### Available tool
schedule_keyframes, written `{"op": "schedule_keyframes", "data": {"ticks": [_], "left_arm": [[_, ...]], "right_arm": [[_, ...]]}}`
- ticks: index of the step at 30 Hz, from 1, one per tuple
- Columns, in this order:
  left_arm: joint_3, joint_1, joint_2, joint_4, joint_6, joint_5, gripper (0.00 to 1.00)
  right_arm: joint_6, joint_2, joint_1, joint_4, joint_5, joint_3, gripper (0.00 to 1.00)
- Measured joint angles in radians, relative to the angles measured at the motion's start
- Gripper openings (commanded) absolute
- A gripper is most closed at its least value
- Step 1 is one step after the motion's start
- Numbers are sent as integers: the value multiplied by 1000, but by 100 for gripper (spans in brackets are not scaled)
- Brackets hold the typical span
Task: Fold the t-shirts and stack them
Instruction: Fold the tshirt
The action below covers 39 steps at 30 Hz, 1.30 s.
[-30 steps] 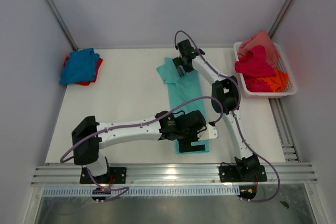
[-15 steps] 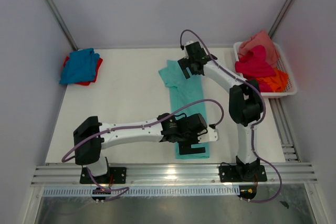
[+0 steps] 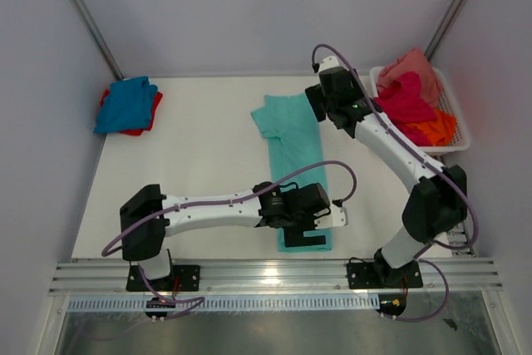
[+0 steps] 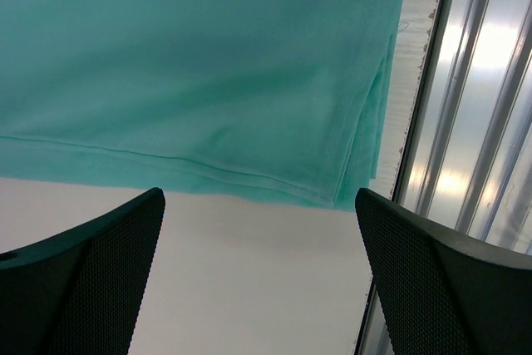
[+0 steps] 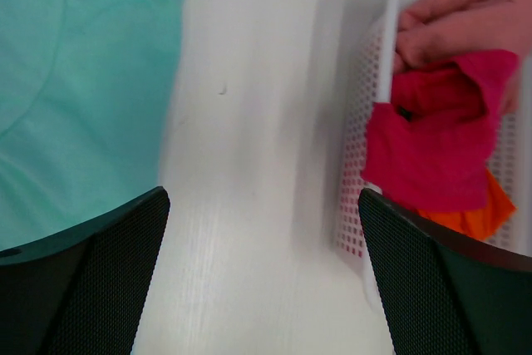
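Observation:
The mint-teal t-shirt (image 3: 293, 143) lies as a long folded strip down the middle of the table, and its near hem fills the top of the left wrist view (image 4: 191, 72). My left gripper (image 3: 309, 233) hovers open at that near end, with only bare table between its fingers (image 4: 259, 205). My right gripper (image 3: 326, 106) is open over bare table between the shirt's collar end (image 5: 75, 81) and the basket, holding nothing (image 5: 263, 205). A blue t-shirt (image 3: 125, 103) lies on a red one (image 3: 137, 130) at the back left.
The white mesh basket (image 3: 453, 145) at the back right holds magenta (image 3: 403, 101), orange (image 3: 436, 129) and salmon pink (image 3: 411, 66) tees; its wall (image 5: 366, 122) is close to my right finger. An aluminium rail (image 4: 474, 122) runs along the table's near edge.
The right arm has swung right, from above the mint-teal shirt's far end to the gap beside the basket. The left gripper has shifted only slightly at the near hem.

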Motion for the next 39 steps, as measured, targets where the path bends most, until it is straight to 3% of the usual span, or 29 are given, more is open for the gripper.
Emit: {"op": "schedule_keyframes", "data": {"ticks": [8, 12, 18, 39], "left_arm": [[-9, -60, 37, 4, 8, -30, 99], [-16, -102, 75, 8, 12, -66, 99], [-16, -154, 149, 5, 2, -78, 99], [24, -171, 235, -9, -28, -85, 99]], "right_arm": [[-28, -469, -14, 85, 184, -283, 99], [-45, -595, -21, 150, 195, -403, 99], [-65, -571, -23, 161, 177, -515, 99], [-42, -518, -27, 163, 101, -541, 99]]}}
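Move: The near end of the folded teal t-shirt has its middle about 7 cm back and 8 cm to the right of the left hand, some 9 cm below; the table's front edge lies about 9 cm back. From the right hand that near end is roughly 39 cm back and 10 cm left, 21 cm below; the shirt's far end is about 7 cm ahead and 13 cm left, and the basket about 7 cm ahead, 28 cm right and 15 cm lower. The left hand, fingers still wide open, sinks about 8 cm and draws back some 5 cm towards the near end of the t-shirt, its fingers swinging some 10 to 15 degrees nearer to straight down, and ends low over the cloth just in from the table's front edge. Meanwhile the empty, open right hand withdraws about 10 cm back and 7.5 cm right, away from the shirt's far end, arcing up some 9 cm and sinking again to its first height, then all but stops over bare table beside the basket. ##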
